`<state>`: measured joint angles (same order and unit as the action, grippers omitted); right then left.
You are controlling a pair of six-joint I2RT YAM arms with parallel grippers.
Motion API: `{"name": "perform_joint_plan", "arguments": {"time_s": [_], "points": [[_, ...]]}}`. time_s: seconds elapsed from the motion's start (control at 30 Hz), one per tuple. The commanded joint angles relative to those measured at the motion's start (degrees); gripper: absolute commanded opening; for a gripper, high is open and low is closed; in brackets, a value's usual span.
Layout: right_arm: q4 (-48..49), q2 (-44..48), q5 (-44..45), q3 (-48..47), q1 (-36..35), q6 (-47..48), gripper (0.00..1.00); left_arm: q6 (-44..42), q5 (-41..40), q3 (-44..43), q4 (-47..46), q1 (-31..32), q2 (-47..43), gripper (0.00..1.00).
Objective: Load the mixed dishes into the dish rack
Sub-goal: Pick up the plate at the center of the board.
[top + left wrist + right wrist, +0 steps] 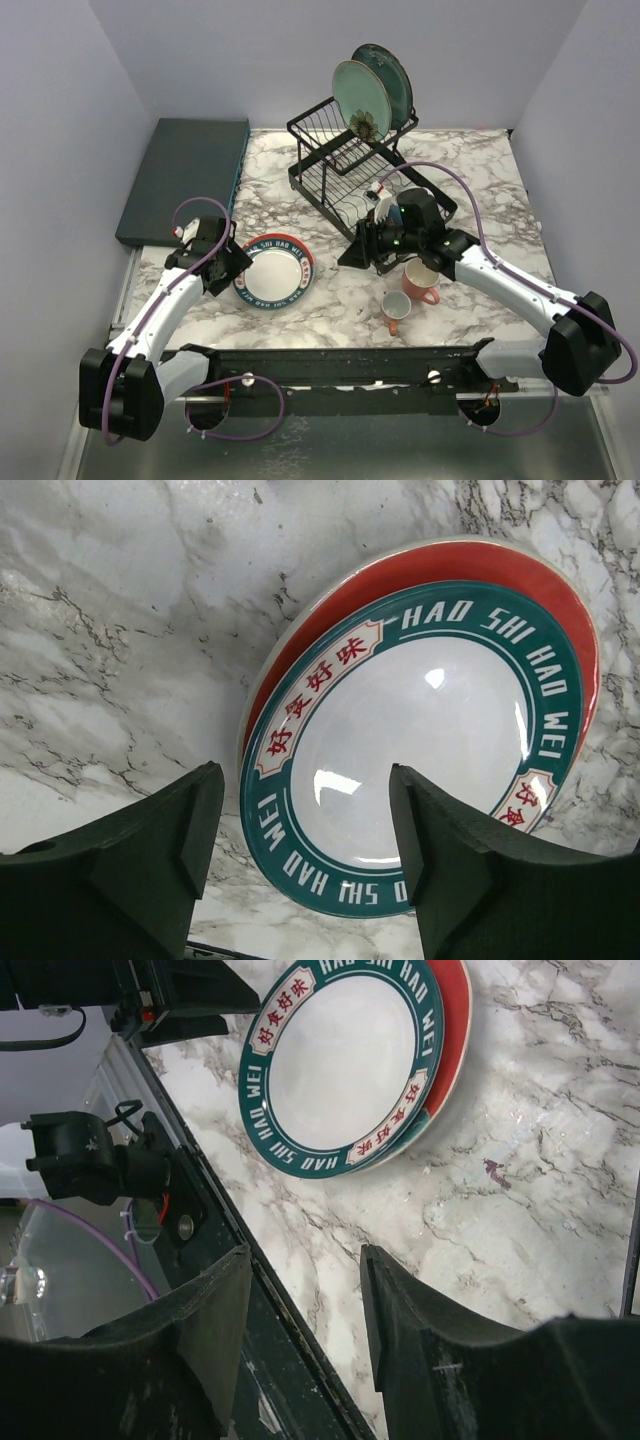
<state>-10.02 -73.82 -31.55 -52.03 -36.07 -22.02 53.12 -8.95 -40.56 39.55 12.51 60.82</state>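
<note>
A teal-rimmed plate (420,750) lies stacked on a red-rimmed plate (500,565) on the marble, left of centre (273,271). My left gripper (305,780) is open and straddles the stack's near rim, one finger outside it and one over the white centre. The black wire dish rack (318,150) stands at the back, with a pale green plate (358,98) and a dark teal plate (392,72) upright in its top basket and white dishes (352,208) in its base. Two pink mugs (421,282) (394,311) sit at front right. My right gripper (305,1260) hangs open and empty, between rack and mugs (358,250).
A dark teal flat slab (185,175) lies at the back left. A black rail (340,365) runs along the table's near edge. Grey walls close in the left, right and back.
</note>
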Motion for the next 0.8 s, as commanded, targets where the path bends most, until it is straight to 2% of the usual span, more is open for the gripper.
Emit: {"name": "perform_joint_plan", "arguments": {"time_s": [0.0, 0.77], "points": [[2.18, 1.81, 0.5, 1.74, -0.49, 0.47, 0.53, 1.02, -1.01, 1.58, -1.57, 0.23, 0.91, 0.7], [3.65, 1.61, -0.16, 3.82, -0.48, -0.26, 0.49, -0.07, 2.78, 3.99, -6.18, 0.25, 5.56, 0.38]]}}
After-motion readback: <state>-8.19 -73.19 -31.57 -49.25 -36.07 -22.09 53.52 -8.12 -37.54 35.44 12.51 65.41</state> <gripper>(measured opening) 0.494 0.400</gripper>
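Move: Just beyond the left hand's open fingers lies the green-rimmed plate: its middle is some 8 cm to the right, 3 cm ahead and 5 cm below, with its near-left rim almost under the fingertips. The red-rimmed plate lies beneath it, its middle about 9 cm right and 4 cm ahead of the hand; the dark box sits about 23 cm ahead and 12 cm left. From the right hand, the green-rimmed plate is about 17 cm left, 4 cm ahead, 15 cm below. Sinking about 3 cm, nearly straight down and slowing, the left hand brings its fingers down astride the near-left rim of the green-rimmed plate while they close from three-quarters open to under half. The outer finger comes up against the rim from outside; the inner one stays over the white face, and the rim isn't yet pinched. ##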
